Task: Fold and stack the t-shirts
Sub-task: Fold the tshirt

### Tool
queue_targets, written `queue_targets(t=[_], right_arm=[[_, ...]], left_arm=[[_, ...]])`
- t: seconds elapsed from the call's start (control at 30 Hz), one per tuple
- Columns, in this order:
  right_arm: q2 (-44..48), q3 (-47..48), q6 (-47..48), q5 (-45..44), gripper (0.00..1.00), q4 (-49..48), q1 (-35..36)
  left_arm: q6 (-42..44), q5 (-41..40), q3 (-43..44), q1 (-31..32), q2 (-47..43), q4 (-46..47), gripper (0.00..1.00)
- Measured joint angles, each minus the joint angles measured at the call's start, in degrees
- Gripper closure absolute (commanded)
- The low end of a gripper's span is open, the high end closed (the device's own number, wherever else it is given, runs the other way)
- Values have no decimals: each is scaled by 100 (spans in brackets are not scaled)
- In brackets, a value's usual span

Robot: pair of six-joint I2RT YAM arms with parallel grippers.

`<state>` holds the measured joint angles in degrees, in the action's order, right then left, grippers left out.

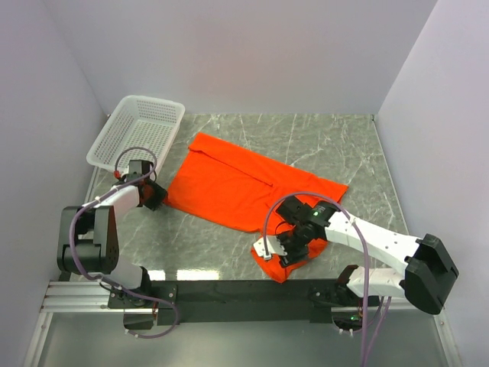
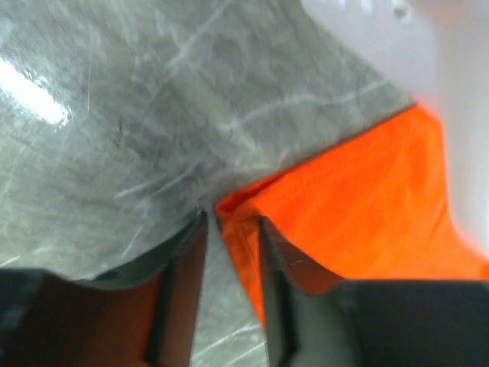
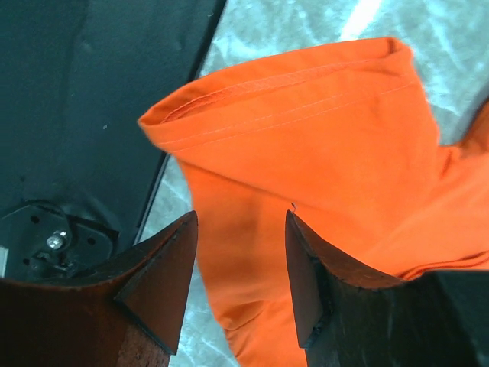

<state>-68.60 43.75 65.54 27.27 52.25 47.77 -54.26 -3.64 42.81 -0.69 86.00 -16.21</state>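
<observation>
The orange-red t-shirt (image 1: 237, 187) lies spread on the marble table, with one part bunched toward the front edge (image 1: 276, 266). My left gripper (image 1: 158, 195) is at the shirt's left corner. In the left wrist view its jaws (image 2: 232, 222) stand narrowly apart, and the hemmed corner of the shirt (image 2: 367, 206) lies between them against the right finger. My right gripper (image 1: 284, 248) hangs over the bunched front part. In the right wrist view it (image 3: 241, 218) is open, its fingers astride a fold of the shirt (image 3: 306, 130) near the hemmed edge.
A white mesh basket (image 1: 137, 130) stands tilted at the back left, just beyond the left arm. The black mounting rail (image 1: 229, 290) runs along the table's front edge, close beside the right gripper and dark in the right wrist view (image 3: 92, 99). Walls close in the three other sides.
</observation>
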Motion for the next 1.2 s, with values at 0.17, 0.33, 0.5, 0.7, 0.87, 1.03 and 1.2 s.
queue_targets(t=[0.17,0.33,0.5,0.7,0.87,1.03,1.2], right_arm=[[101,-142,225,90,43,216,0],[125,-221,474,291,43,411,46],[83,-286,468,413,43,297,487],[-179,-398,160,426,45,-74,1051],[-337,-455,-188,358,49,-492,1224],[-570,-592,-597,249,57,-855,1447],[-688,-673,-907,149,79,-1097,1519]], left_arm=[[-85,-208,2,4,118,221,82],[-87,-273,2,4,177,356,99],[-66,-264,-20,4,173,431,99],[-39,-227,-48,4,157,474,99],[0,-199,-92,4,109,479,99],[15,-168,-138,4,44,457,99],[52,-157,-138,4,7,437,99]])
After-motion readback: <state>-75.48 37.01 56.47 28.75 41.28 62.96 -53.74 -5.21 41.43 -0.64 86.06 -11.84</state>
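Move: The shirt's left near corner lies almost at the left hand's fingertips, about 1 cm ahead and level with them; the basket is some 24 cm ahead and 10 cm to the left, and the shirt's far corner about 29 cm ahead and 11 cm to the right. The sleeve's near corner lies about 6 cm back, 2 cm left and 5 cm below the right hand, while the sleeve's outer corner is some 5 cm ahead, 9 cm left and 5 cm below. The shirt's left near corner is pinched by the left fingers, which edge forward about 1 cm, shut fully and then hold with only a slight easing back. To the sleeve's near corner at the near table edge the right hand draws back about 6 cm, turning some 10 degrees counter-clockwise, then sinks about 5 cm, drifting left, its open fingers straddling the cloth and starting to close. ##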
